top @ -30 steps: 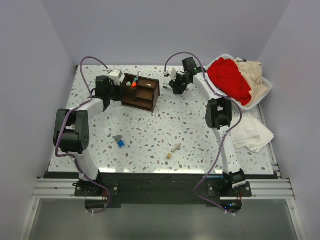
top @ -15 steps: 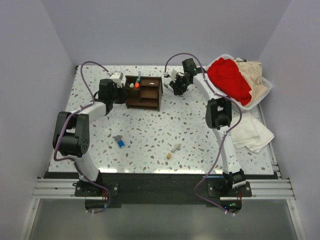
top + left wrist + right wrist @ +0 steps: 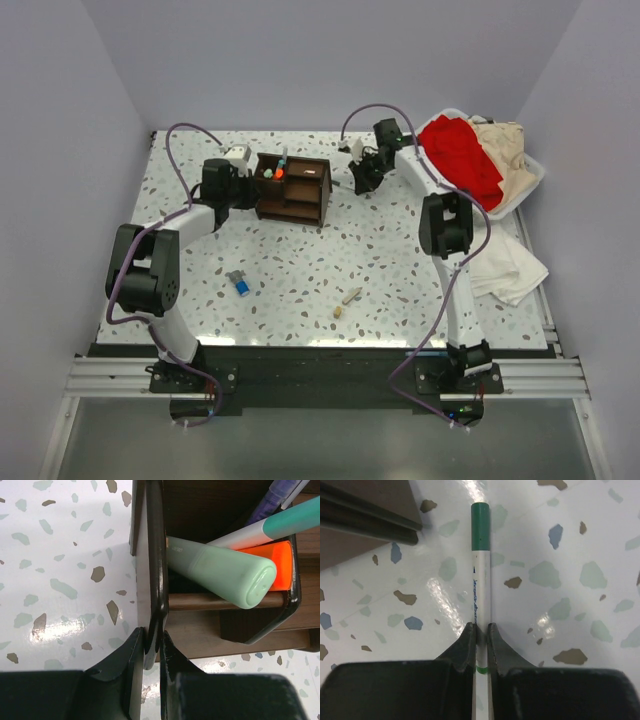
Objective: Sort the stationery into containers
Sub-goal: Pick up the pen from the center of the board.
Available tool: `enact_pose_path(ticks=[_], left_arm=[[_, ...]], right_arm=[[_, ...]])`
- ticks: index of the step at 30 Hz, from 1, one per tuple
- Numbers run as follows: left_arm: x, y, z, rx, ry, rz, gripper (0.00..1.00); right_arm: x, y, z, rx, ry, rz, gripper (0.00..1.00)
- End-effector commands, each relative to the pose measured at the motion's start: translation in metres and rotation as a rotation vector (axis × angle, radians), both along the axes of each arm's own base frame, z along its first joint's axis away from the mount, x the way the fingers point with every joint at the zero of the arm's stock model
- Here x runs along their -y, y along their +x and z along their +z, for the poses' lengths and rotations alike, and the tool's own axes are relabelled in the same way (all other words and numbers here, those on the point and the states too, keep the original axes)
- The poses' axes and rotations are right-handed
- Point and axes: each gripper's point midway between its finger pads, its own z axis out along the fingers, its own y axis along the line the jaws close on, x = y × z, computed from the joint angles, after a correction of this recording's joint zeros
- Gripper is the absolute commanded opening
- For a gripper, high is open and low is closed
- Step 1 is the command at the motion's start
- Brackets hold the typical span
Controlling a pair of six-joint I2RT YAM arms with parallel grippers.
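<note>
The dark brown wooden organiser (image 3: pixel 298 187) stands at the back middle of the table. My left gripper (image 3: pixel 247 186) is shut on its left side wall (image 3: pixel 154 580). Its near cubby holds a pale green marker (image 3: pixel 220 572), an orange one (image 3: pixel 277 570), a teal-tipped white pen (image 3: pixel 280 522) and a dark blue pen (image 3: pixel 272 497). My right gripper (image 3: pixel 362 180) is shut on a green-capped white pen (image 3: pixel 481 575), just right of the organiser's corner (image 3: pixel 365 515). A stubby blue cylinder (image 3: pixel 240 284) and tan bits (image 3: pixel 346 300) lie on the near table.
A white basket (image 3: pixel 530 170) of red and beige cloth stands at the back right. A white folded cloth (image 3: pixel 505 268) lies on the right edge. Purple cables loop above both arms.
The left gripper has dragged the organiser to the right and turned it. The right gripper has shifted slightly right and closed on the pen.
</note>
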Motion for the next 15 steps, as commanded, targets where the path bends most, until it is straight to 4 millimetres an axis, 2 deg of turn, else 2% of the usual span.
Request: enact_pose_path(ticks=[1, 5, 6, 9, 10, 12, 13, 15], left_arm=[[0.018, 0.010, 0.033, 0.045, -0.108, -0.023, 0.00], [0.020, 0.011, 0.031, 0.036, -0.118, -0.010, 0.00], [0.020, 0.011, 0.029, 0.032, -0.115, -0.004, 0.00], [0.022, 0.014, 0.023, 0.004, -0.133, 0.022, 0.00], [0.025, 0.018, 0.027, 0.005, -0.142, 0.035, 0.00], [0.030, 0.021, 0.022, -0.014, -0.151, 0.048, 0.00], [0.036, 0.026, 0.027, -0.003, -0.155, 0.059, 0.00], [0.043, 0.031, 0.027, 0.000, -0.151, 0.066, 0.00]], right_arm=[[0.009, 0.007, 0.068, 0.045, 0.107, -0.111, 0.00], [0.012, 0.012, 0.111, 0.112, 0.154, -0.141, 0.00], [0.015, 0.016, 0.131, 0.152, 0.173, -0.154, 0.00], [0.018, 0.023, 0.168, 0.209, 0.235, -0.193, 0.00], [0.018, 0.022, 0.186, 0.229, 0.263, -0.207, 0.00], [0.021, 0.024, 0.210, 0.271, 0.298, -0.226, 0.00], [0.020, 0.022, 0.228, 0.299, 0.316, -0.229, 0.00], [0.022, 0.022, 0.248, 0.319, 0.365, -0.250, 0.00]])
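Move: The right hand already holds the pen low over the table. The organizer's pen compartment, the likely destination, is about 22 cm to its left, 4 cm farther out and some 3 cm higher; the organizer's middle is 17 cm left and level in reach, the laundry basket about 31 cm right and 6 cm farther out. From the left hand, gripping the organizer's left wall, that compartment is about 4 cm ahead, 5 cm right and 2 cm lower. The right hand lifts the still-pinched pen about 15 cm, drifting right; the left edges the gripped organizer forward-right. ##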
